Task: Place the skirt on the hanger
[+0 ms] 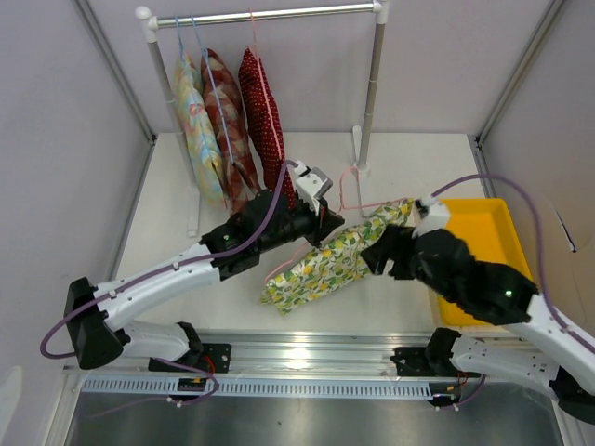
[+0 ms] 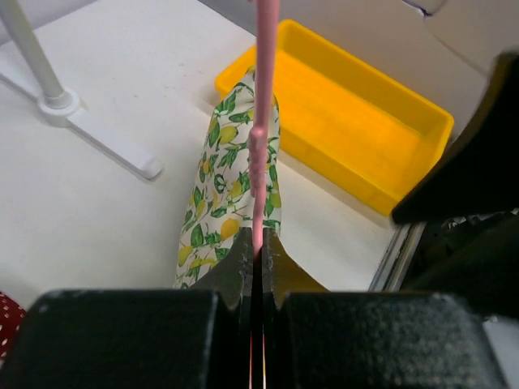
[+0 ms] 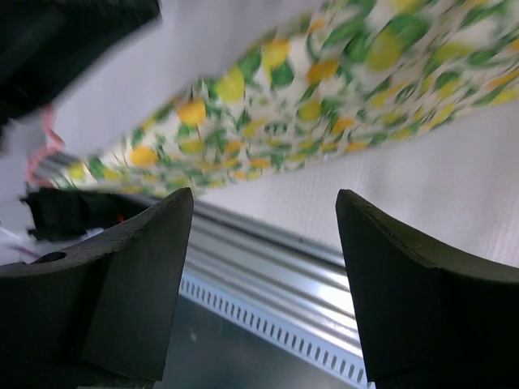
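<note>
The skirt [image 1: 330,260], white with lemons and leaves, hangs bunched in a long diagonal strip from the held hanger, above the table, between the two arms. The pink wire hanger [image 1: 349,186] runs along and through it, with its hook near the rack's foot. My left gripper [image 1: 327,216] is at the skirt's upper side, and in the left wrist view it [image 2: 261,243] is shut on the hanger wire [image 2: 263,81] above the skirt [image 2: 223,203]. My right gripper [image 1: 376,253] hovers over the skirt's right part. In the right wrist view it [image 3: 263,211] stands open and empty, with the skirt [image 3: 324,105] beyond its fingertips.
A yellow tray [image 1: 483,232] sits at the right of the table. At the back, a clothes rack [image 1: 372,93] holds a red dotted garment [image 1: 262,116] and two other garments on light-blue hangers. The rack's white foot [image 2: 81,121] lies near the hanger. A metal rail [image 1: 316,348] lines the near edge.
</note>
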`<state>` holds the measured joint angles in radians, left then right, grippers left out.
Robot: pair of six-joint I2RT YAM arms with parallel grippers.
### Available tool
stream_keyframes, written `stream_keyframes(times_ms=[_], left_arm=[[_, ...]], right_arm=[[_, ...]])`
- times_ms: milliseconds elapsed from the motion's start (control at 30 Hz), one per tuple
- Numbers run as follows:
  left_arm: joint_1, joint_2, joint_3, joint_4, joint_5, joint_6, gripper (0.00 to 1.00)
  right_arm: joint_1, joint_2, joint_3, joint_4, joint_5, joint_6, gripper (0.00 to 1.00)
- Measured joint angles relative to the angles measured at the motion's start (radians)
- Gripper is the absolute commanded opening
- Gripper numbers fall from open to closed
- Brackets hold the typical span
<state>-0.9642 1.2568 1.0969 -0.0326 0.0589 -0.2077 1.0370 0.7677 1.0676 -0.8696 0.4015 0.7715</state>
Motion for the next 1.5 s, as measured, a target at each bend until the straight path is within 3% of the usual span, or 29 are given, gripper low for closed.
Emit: stream_keyframes(times_ms=[200,333,533,667,900,1200,1500], left_arm=[[-0.055,0.001,0.108,-0.090,-0.198,-0.066,0.00],[-0.064,0.023,0.185,-0.151,-0.320,-0.111,0.00],[-0.068,0.128,0.364,-0.275,-0.484,-0.158,0.00],[-0.070,0.209,0.513,-0.359,-0.590,-0.181,0.00],[-0.061,0.330,0.748,-0.486,-0.711,-0.185,0.00],[0.092,0.562,1.118,-0.602,-0.661,-0.184,0.00],[0.223,0.632,1.162,-0.536,-0.584,-0.121,0.00]], right_arm=[[-0.204,0.018,0.293,-0.063,0.047,-0.118,0.80],[-0.360,0.091,0.396,-0.066,-0.046,-0.195,0.80],[-0.739,0.258,0.426,-0.009,-0.514,-0.251,0.78],[-0.887,0.353,0.427,0.063,-0.799,-0.230,0.78],[-0.926,0.415,0.492,0.132,-0.951,-0.207,0.78],[-0.929,0.449,0.530,0.149,-0.969,-0.208,0.77],[-0.926,0.462,0.536,0.150,-0.944,-0.220,0.76]])
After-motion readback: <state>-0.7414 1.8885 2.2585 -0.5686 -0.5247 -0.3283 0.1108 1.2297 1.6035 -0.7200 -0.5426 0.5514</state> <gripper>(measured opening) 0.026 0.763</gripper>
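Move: Ahead of the left hand, which already holds the pink hanger with the skirt on it, the free stretch of rail lies about 33 cm out, 3 cm left and 18 cm up. The red dotted garment hangs roughly 25 cm ahead and 14 cm left; the rack's right post stands some 33 cm ahead and 14 cm right. From the right hand, empty and already open, that stretch is about 40 cm ahead, 19 cm left and 21 cm up. Carrying the hanger and skirt up and then mostly forward towards the rail, the left hand travels some 21 cm out, 12 cm up and a little left, turning about 45 degrees counter-clockwise with its grip kept shut. The right hand, fingers staying wide open, rises and swings right, then goes forward, backing off from the skirt's side and rolling slightly, and stops. ##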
